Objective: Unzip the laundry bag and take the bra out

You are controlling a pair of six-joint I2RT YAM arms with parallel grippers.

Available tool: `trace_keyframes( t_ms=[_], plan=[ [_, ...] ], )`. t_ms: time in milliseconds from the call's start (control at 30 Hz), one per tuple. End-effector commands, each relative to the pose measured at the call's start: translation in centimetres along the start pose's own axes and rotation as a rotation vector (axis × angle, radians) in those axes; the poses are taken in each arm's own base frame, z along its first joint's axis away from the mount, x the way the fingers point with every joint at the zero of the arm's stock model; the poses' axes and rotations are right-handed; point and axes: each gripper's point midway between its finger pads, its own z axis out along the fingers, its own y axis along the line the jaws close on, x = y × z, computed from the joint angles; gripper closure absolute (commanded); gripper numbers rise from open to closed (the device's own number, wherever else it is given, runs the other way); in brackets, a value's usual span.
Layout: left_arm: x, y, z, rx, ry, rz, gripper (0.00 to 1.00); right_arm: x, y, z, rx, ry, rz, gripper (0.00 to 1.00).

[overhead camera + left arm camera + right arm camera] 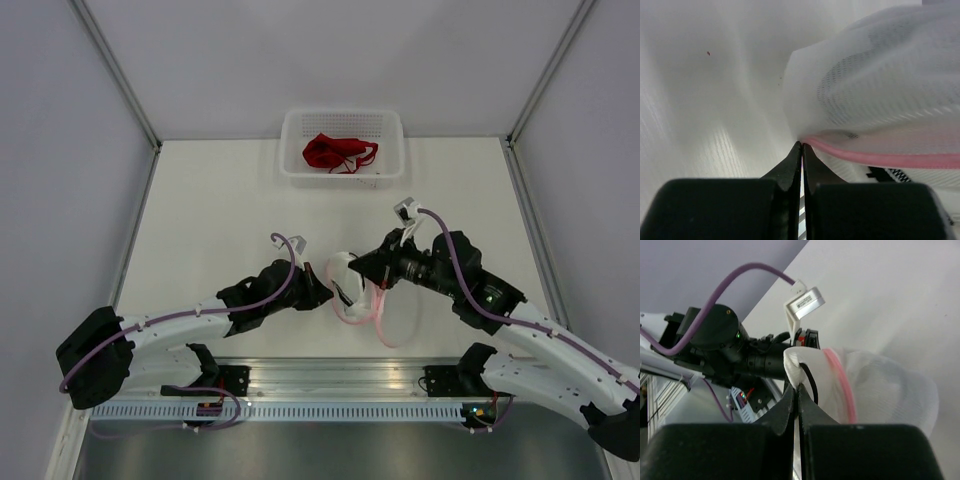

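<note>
The laundry bag (347, 272), white mesh with pink zipper trim, hangs between my two grippers near the table's front middle. A pink loop of trim (383, 318) droops toward the table. My left gripper (323, 293) is shut on the bag's left edge, its tips (802, 144) pinching where the pink trim (890, 159) begins. From the right, my right gripper (367, 268) is shut on a fold of the white fabric (799, 365). A black strap (811, 381) shows inside the bag (880, 385). A red bra-like garment (338, 152) lies in the basket.
A clear plastic basket (293, 150) stands at the back middle of the table. Grey walls close in the left, right and back sides. The left arm (720, 340) fills the left of the right wrist view, close to the bag.
</note>
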Motion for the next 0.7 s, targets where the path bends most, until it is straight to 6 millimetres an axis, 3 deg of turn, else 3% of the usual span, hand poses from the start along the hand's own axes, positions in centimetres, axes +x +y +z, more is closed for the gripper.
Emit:
trace_keyframes(
  t_ms=[0, 67, 200, 400, 500, 533, 600, 667],
  plan=[
    [-0.2, 0.0, -0.3, 0.000, -0.017, -0.020, 0.98, 1.9, 2.2, -0.4, -0.107, 0.148, 0.002, 0.99],
    [-0.3, 0.1, -0.3, -0.004, -0.022, -0.023, 0.98, 4.3, 1.4, -0.5, -0.101, 0.250, 0.002, 1.00],
    [-0.3, 0.1, -0.2, -0.006, -0.022, -0.021, 0.98, 6.8, 1.8, -1.2, -0.162, 0.347, 0.023, 1.00],
    [-0.3, 0.2, -0.1, -0.012, -0.020, -0.021, 0.98, 7.1, 3.9, -3.0, -0.288, 0.373, -0.002, 1.00],
    [-0.3, 0.3, -0.1, -0.014, -0.020, -0.023, 0.98, 4.8, 4.4, -3.6, -0.273, 0.272, -0.047, 0.99],
    [-0.2, 0.4, 0.0, -0.017, -0.016, -0.024, 0.98, 3.1, 3.0, -3.1, -0.164, 0.190, -0.058, 1.00],
    [-0.2, 0.2, 0.0, -0.015, -0.016, -0.022, 0.98, 0.4, 3.7, -4.0, -0.154, 0.081, -0.101, 1.00],
    [-0.2, 0.1, 0.0, -0.010, -0.012, -0.024, 0.98, -2.6, 3.2, -4.4, -0.076, -0.033, -0.122, 1.00]
  ],
)
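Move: The right hand already pinches the white, black-strapped bra above the laundry bag, whose middle hangs some 16 cm below it, about 3 cm back and 3 cm right. The bag's pink rim, where the left fingers hold it, lies about 5 cm to its left, level fore and aft and some 17 cm lower; the basket is roughly 42 cm ahead, 2 cm left and 24 cm down. From the left hand the bag's middle is about 7 cm right, 3 cm back, slightly higher. Keeping its pinch on the bra, the right hand draws back towards the bases about 6 cm while dipping some 5 cm towards the bag, its wrist swinging about 20 degrees counter-clockwise and tipping down; then it climbs nearly 4 cm again, drifting slightly right as the wrist begins to swing back. The left hand stays put, still pinching the bag's pink rim. ##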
